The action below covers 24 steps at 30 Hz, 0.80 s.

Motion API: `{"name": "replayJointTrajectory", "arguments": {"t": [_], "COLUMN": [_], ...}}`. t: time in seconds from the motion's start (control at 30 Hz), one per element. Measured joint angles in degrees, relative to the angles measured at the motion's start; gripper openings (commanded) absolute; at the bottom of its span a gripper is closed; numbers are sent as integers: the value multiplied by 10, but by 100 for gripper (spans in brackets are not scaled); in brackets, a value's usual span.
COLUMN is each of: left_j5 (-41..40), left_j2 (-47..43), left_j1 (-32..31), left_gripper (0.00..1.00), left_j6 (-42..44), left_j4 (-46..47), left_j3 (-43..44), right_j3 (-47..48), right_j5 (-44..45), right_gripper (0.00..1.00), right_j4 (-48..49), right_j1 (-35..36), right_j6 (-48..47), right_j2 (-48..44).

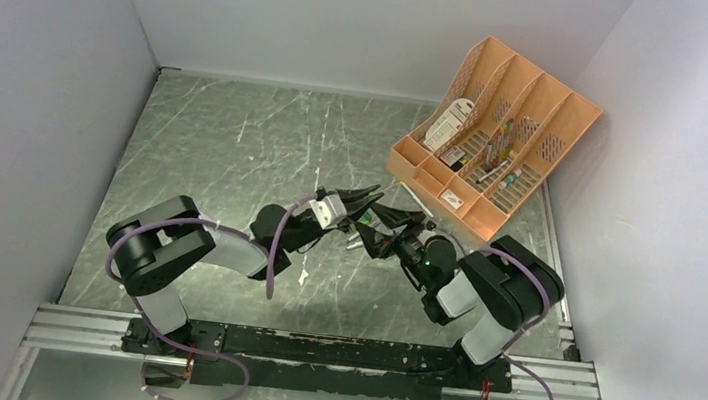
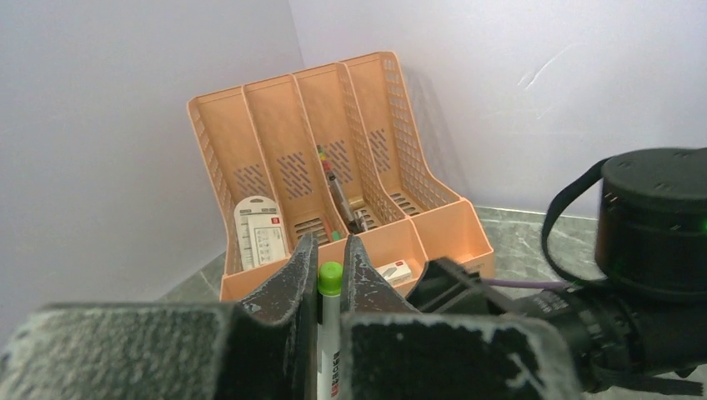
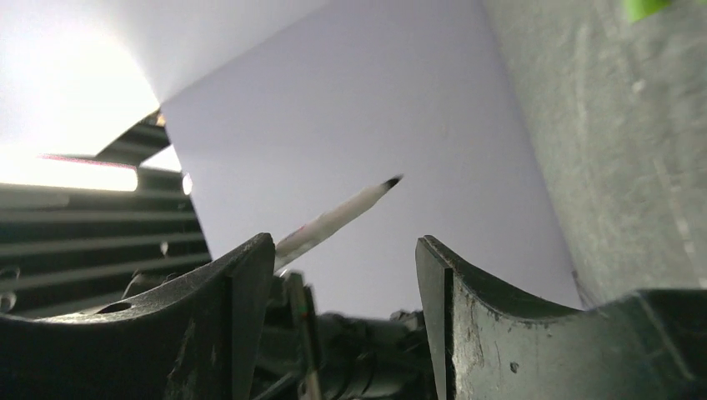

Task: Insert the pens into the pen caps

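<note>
In the left wrist view my left gripper (image 2: 330, 250) is shut on a pale pen (image 2: 328, 350). A bright green pen cap (image 2: 330, 279) sits on the pen's end between the fingertips. From above, the left gripper (image 1: 367, 202) and right gripper (image 1: 385, 232) meet at mid-table, a speck of green (image 1: 365, 219) between them. The right gripper (image 3: 343, 242) stands open and holds nothing. Beyond its left finger a pen with a dark tip (image 3: 333, 218) slants up in the air. Another green cap (image 3: 646, 7) lies on the table at that view's top edge. A thin pale pen (image 1: 417, 199) lies near the organizer.
An orange organizer (image 1: 475, 209) with several compartments of mixed stationery stands at the back right, close behind both grippers. Pale walls enclose the table on three sides. The right arm's wrist (image 2: 650, 225) fills the right of the left wrist view.
</note>
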Motion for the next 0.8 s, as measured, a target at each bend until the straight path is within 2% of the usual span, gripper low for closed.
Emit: {"name": "replayJointTrajectory", "arguments": {"t": [0.17, 0.43, 0.53, 0.6, 0.73, 0.8], "left_j5": [15, 46, 50, 54, 60, 65], "left_j2": [-1, -11, -13, -14, -15, -13], "left_j1": [-11, -23, -23, -23, -23, -23], "left_gripper": [7, 7, 7, 7, 7, 7], "left_j6": [0, 5, 14, 22, 39, 49], "left_j4": [0, 3, 5, 6, 7, 7], "left_j3": [-3, -25, -25, -25, -25, -25], "right_j3": [4, 32, 37, 38, 38, 38], "right_j5": [12, 16, 15, 14, 14, 14], "right_gripper": [59, 57, 46, 42, 42, 47], "right_j4": [-1, -2, -2, -4, -7, -8], "right_j1": [0, 1, 1, 1, 1, 1], "right_j6": [7, 9, 8, 7, 6, 6], "right_j2": [49, 53, 52, 52, 52, 49]}}
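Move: The left gripper holds the white pen by its green end, tip slanting down; the pen's middle is about 5 cm below that hand, 2 cm ahead and 2 cm right. From the open right gripper the middle is some 3 cm ahead, 1 cm left and 3 cm up. Down on the table, about 16 cm below the right hand, a light green cap lies roughly 7 cm straight ahead and a dark green cap about 10 cm straight ahead. Bring the left gripper back about 3.5 cm, easing slightly right and keeping its hold on the pen, so the black-tipped lower end comes between the open right fingers. Meanwhile dip the right gripper nearly 3 cm, then let it rise about half of that as it feeds some 2 cm forward to meet the pen, and finish by narrowing its fingers partway around the barrel. ##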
